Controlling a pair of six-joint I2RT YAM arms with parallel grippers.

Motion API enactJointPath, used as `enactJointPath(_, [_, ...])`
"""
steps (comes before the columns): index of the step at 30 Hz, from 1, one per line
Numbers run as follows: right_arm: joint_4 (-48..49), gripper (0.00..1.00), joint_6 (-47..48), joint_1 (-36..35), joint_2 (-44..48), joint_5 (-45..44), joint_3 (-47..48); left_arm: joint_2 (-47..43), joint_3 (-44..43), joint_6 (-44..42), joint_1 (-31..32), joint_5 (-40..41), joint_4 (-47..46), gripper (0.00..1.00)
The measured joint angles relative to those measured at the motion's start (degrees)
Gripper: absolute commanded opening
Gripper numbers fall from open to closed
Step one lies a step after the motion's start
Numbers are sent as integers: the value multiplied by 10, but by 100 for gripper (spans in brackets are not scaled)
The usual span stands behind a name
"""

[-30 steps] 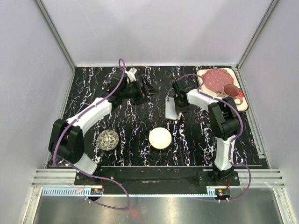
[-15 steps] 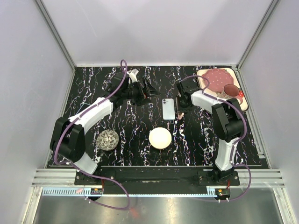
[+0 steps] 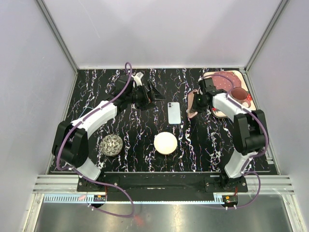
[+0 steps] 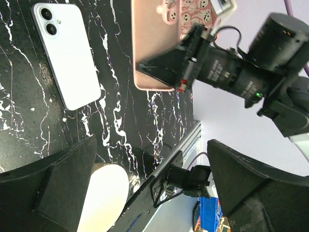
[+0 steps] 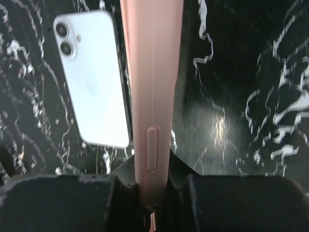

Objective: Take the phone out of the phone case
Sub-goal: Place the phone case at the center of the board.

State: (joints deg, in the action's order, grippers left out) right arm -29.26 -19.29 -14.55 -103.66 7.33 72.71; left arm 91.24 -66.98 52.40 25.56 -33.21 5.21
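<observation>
The phone (image 3: 174, 112) lies flat on the black marbled table, its pale back and twin lenses facing up; it also shows in the left wrist view (image 4: 67, 53) and the right wrist view (image 5: 91, 77). The pink phone case (image 3: 192, 112) is empty and held edge-on just right of the phone by my right gripper (image 3: 197, 102), which is shut on it. In the right wrist view the case's side (image 5: 152, 96) runs up from between the jaws of the right gripper (image 5: 152, 193). My left gripper (image 3: 153, 93) hovers open left of the phone, holding nothing; its fingers (image 4: 53, 193) frame the left wrist view.
A cream round disc (image 3: 165, 143) lies in front of the phone, and a woven ball (image 3: 112, 145) sits to the left. A pink patterned board (image 3: 223, 82) with a dark red cup (image 3: 239, 94) stands at the back right, close to the right arm.
The phone has come out of the case and now lies flat on the table. My right gripper has carried the empty case to the right. The left arm has barely moved.
</observation>
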Motion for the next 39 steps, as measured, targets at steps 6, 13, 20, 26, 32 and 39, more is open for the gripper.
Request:
enactJointPath(6, [17, 70, -17, 41, 125, 58, -118, 0, 0, -15, -3, 0, 19, 99])
enactJointPath(13, [15, 100, -47, 56, 189, 60, -205, 15, -46, -61, -9, 53, 110, 99])
enactJointPath(20, [6, 100, -52, 56, 198, 19, -192, 60, -148, -125, -9, 246, 255, 99])
enactJointPath(26, [-3, 100, -46, 56, 202, -25, -168, 120, -209, -154, -6, 391, 335, 99])
enactJointPath(32, [-13, 100, -41, 56, 205, -43, -168, 196, -257, -159, -6, 453, 370, 99])
enactJointPath(39, [-17, 100, -40, 56, 203, -42, -182, 228, -263, -158, -6, 495, 367, 99])
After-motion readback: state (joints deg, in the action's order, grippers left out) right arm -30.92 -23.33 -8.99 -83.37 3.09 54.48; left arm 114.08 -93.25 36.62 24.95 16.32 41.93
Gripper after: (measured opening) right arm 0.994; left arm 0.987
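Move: The right hand, with the pink case already pinched on edge, is bound for bare board about 4 cm back, 7 cm right and 6 cm below. From this hand the white phone lies some 4 cm ahead and 12 cm left, the tray 16 cm ahead and 24 cm right. From the left hand, empty and high, the black phone is about 17 cm ahead, 11 cm left and 21 cm down; the white phone lies 6 cm ahead, 12 cm right. Back and to the right, away from the white phone, the right hand swings the case about 8 cm, opens wide on the way to let go of it, then drifts farther right and hovers open over it. Meanwhile the left hand, fingers staying open, sweeps left, down and forward, some 20 cm in all, towards the black phone, rolling about 55 degrees from sideways to pointing mostly down. ##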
